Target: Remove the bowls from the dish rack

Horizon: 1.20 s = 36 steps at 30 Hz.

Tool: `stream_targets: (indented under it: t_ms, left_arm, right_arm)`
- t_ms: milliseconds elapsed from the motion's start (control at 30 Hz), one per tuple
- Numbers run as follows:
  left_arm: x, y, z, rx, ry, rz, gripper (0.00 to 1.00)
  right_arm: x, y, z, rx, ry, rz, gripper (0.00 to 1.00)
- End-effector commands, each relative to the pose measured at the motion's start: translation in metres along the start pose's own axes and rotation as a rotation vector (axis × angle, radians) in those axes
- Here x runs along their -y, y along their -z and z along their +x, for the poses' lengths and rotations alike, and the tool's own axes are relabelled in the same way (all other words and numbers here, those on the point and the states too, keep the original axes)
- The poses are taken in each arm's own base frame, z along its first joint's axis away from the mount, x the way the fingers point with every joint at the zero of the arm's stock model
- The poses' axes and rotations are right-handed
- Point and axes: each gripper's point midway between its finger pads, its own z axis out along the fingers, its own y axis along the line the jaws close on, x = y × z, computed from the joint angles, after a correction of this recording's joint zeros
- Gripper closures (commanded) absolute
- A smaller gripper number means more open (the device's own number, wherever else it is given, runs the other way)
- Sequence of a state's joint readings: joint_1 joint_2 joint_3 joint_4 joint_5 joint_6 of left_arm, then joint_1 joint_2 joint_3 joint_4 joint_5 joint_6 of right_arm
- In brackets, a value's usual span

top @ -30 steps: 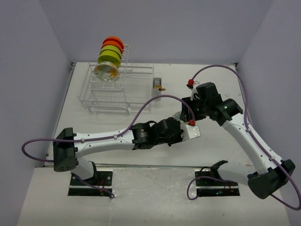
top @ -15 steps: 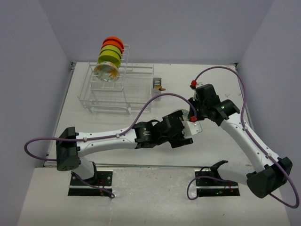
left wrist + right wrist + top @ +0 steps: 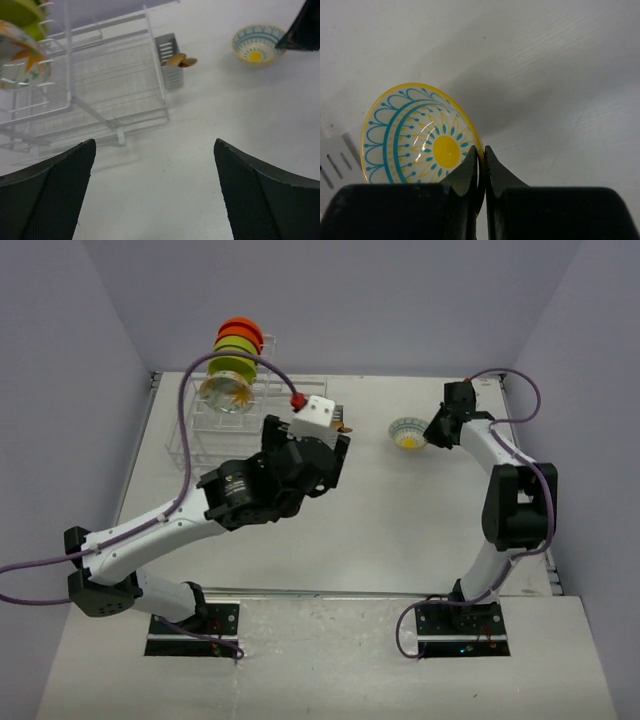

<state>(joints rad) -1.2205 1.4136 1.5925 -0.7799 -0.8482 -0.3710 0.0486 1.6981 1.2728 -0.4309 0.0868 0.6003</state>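
Note:
The dish rack [image 3: 186, 454] [image 3: 162, 94] stands at the back left. Its upright tower holds orange-red bowls [image 3: 242, 330], lime-green bowls [image 3: 233, 361] [image 3: 19, 12] and a cream flower-patterned bowl [image 3: 225, 393] [image 3: 20, 61]. My left gripper [image 3: 330, 448] [image 3: 154, 146] hangs open over bare table just in front of the rack's tray, with nothing between its fingers. At the back right, my right gripper [image 3: 431, 432] [image 3: 481, 149] is shut on the rim of a cream bowl with a blue and yellow pattern [image 3: 406, 433] [image 3: 420, 135] [image 3: 256, 43], which is tilted close to the table.
A small grey cutlery caddy [image 3: 333, 418] [image 3: 169, 74] with wooden utensils hangs on the rack's right end, between the left gripper and the patterned bowl. Grey walls close in the table at the back and both sides.
The left gripper opened and swung back left to the rack. The right gripper shut on the patterned bowl and carried it to the back right.

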Motion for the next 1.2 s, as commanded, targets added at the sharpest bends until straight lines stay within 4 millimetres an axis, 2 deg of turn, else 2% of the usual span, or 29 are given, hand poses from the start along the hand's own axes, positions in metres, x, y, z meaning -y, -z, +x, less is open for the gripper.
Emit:
stream_targets:
  t_ms: [0,33,67,100,167,200,267,300,367,400,500,533,567,600,633,733,767,800,833,867,900,933,967,1000,1033,1067,1100,1133,1167]
  left_arm:
    - [-0.084,0.026,-0.014,0.028,0.223,-0.226,0.00]
    - [-0.088,0.028,-0.013,0.032,0.235,-0.222,0.00]
    - [-0.096,0.036,-0.025,0.077,0.288,-0.198,0.00]
    - [-0.100,0.042,-0.029,0.107,0.321,-0.179,0.00]
    - [-0.106,0.046,-0.032,0.129,0.348,-0.178,0.00]
    - [-0.112,0.051,-0.035,0.145,0.364,-0.185,0.00]
    - [-0.120,0.055,-0.036,0.160,0.382,-0.206,0.00]
    - [-0.129,0.061,-0.039,0.180,0.403,-0.233,0.00]
    - [-0.139,0.065,-0.042,0.207,0.437,-0.259,0.00]
    - [-0.144,0.067,-0.043,0.220,0.451,-0.275,0.00]
    - [-0.170,0.068,-0.049,0.273,0.477,-0.396,0.00]
    - [-0.174,0.062,-0.049,0.268,0.470,-0.426,0.00]
    - [-0.189,0.057,-0.052,0.266,0.488,-0.471,0.00]
    - [-0.193,0.050,-0.053,0.255,0.492,-0.479,0.00]
    - [-0.198,0.035,-0.056,0.244,0.504,-0.461,0.00]
    - [-0.196,0.014,-0.065,0.242,0.548,-0.389,0.00]
    - [-0.208,0.010,-0.069,0.249,0.576,-0.402,0.00]
    - [-0.203,0.003,-0.073,0.247,0.599,-0.358,0.00]
    - [-0.211,0.001,-0.076,0.260,0.635,-0.359,0.00]
    - [-0.213,0.000,-0.080,0.276,0.665,-0.350,0.00]
    - [-0.211,-0.001,-0.087,0.302,0.702,-0.312,0.00]
    - [-0.219,-0.001,-0.090,0.324,0.744,-0.312,0.00]
    - [-0.221,-0.003,-0.093,0.333,0.772,-0.298,0.00]
    - [-0.218,-0.005,-0.095,0.345,0.840,-0.261,0.00]
    - [-0.224,-0.008,-0.096,0.358,0.870,-0.256,0.00]
    - [-0.226,-0.012,-0.097,0.369,0.901,-0.239,0.00]
    - [-0.217,-0.018,-0.101,0.369,0.971,-0.166,0.00]
    - [-0.227,-0.026,-0.095,0.358,1.014,-0.169,0.00]
    - [-0.226,-0.032,-0.094,0.348,1.049,-0.135,0.00]
  right_arm:
    - [-0.024,-0.033,-0.044,0.082,-0.083,-0.052,1.00]
    - [-0.026,-0.041,-0.045,0.069,-0.075,-0.049,1.00]
    - [-0.030,-0.056,-0.047,0.056,-0.068,-0.049,1.00]
    - [-0.037,-0.061,-0.055,0.064,-0.070,-0.064,1.00]
    - [-0.037,-0.081,-0.046,0.010,-0.092,-0.070,1.00]
    - [-0.037,-0.086,-0.044,0.001,-0.098,-0.064,1.00]
    - [-0.041,-0.093,-0.053,0.008,-0.098,-0.057,0.98]
    - [-0.046,-0.091,-0.063,0.015,-0.095,-0.055,0.97]
    - [-0.048,-0.095,-0.064,-0.010,-0.089,-0.040,0.95]
    - [-0.044,-0.098,-0.059,-0.040,-0.087,-0.020,0.84]
    - [-0.047,-0.104,-0.060,-0.054,-0.084,-0.013,0.72]
    - [-0.046,-0.100,-0.061,-0.050,-0.082,-0.014,0.59]
    - [-0.047,-0.096,-0.063,-0.040,-0.084,-0.019,0.49]
    - [-0.048,-0.092,-0.065,-0.026,-0.084,-0.028,0.40]
    - [-0.047,-0.080,-0.068,-0.009,-0.083,-0.030,0.38]
    - [-0.044,-0.057,-0.074,0.028,-0.076,-0.032,0.33]
    - [-0.050,-0.031,-0.091,0.091,-0.074,-0.058,0.28]
    - [-0.045,-0.021,-0.089,0.104,-0.075,-0.051,0.24]
    - [-0.046,-0.007,-0.094,0.128,-0.075,-0.064,0.18]
    - [-0.053,0.031,-0.108,0.192,-0.070,-0.110,0.07]
    - [-0.050,0.042,-0.100,0.192,-0.065,-0.134,0.02]
    - [-0.053,0.059,-0.099,0.211,-0.057,-0.171,0.01]
    - [-0.064,0.108,-0.112,0.306,-0.056,-0.272,0.01]
    - [-0.061,0.111,-0.083,0.250,-0.042,-0.329,0.01]
    - [-0.065,0.128,-0.076,0.260,-0.050,-0.393,0.01]
    - [-0.073,0.171,-0.078,0.337,-0.047,-0.501,0.01]
    - [-0.072,0.169,-0.041,0.247,-0.033,-0.577,0.01]
    - [-0.075,0.183,-0.030,0.239,-0.046,-0.643,0.01]
    - [-0.079,0.218,-0.027,0.299,-0.032,-0.747,0.01]
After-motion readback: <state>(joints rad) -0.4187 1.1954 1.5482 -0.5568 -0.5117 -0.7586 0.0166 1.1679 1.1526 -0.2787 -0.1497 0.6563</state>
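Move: The right hand already pinches the blue-patterned bowl by its rim; the clear table spot it is bound for lies about 12 cm ahead, 5 cm left and 9 below, with the cutlery holder 7 cm ahead and 23 left of the hand, some 8 below. From the empty left hand, the racked flowered bowl lies roughly 21 cm ahead, 20 left and 15 below, the green bowls about 8 cm beyond it and slightly higher. The right hand carries the blue-patterned bowl some 13 cm forward, dipping about 6 cm and easing up slightly before its fingers open to let go, then backs out past its starting point and climbs about 20 cm above its lowest point, tipping its fingers up. Meanwhile the left hand, fingers still wide, swings about 20 cm left and rises, then reaches 12 cm forward towards the flowered bowl in the rack, turning some 35 degrees counter-clockwise and rolling its left side down without touching anything. ##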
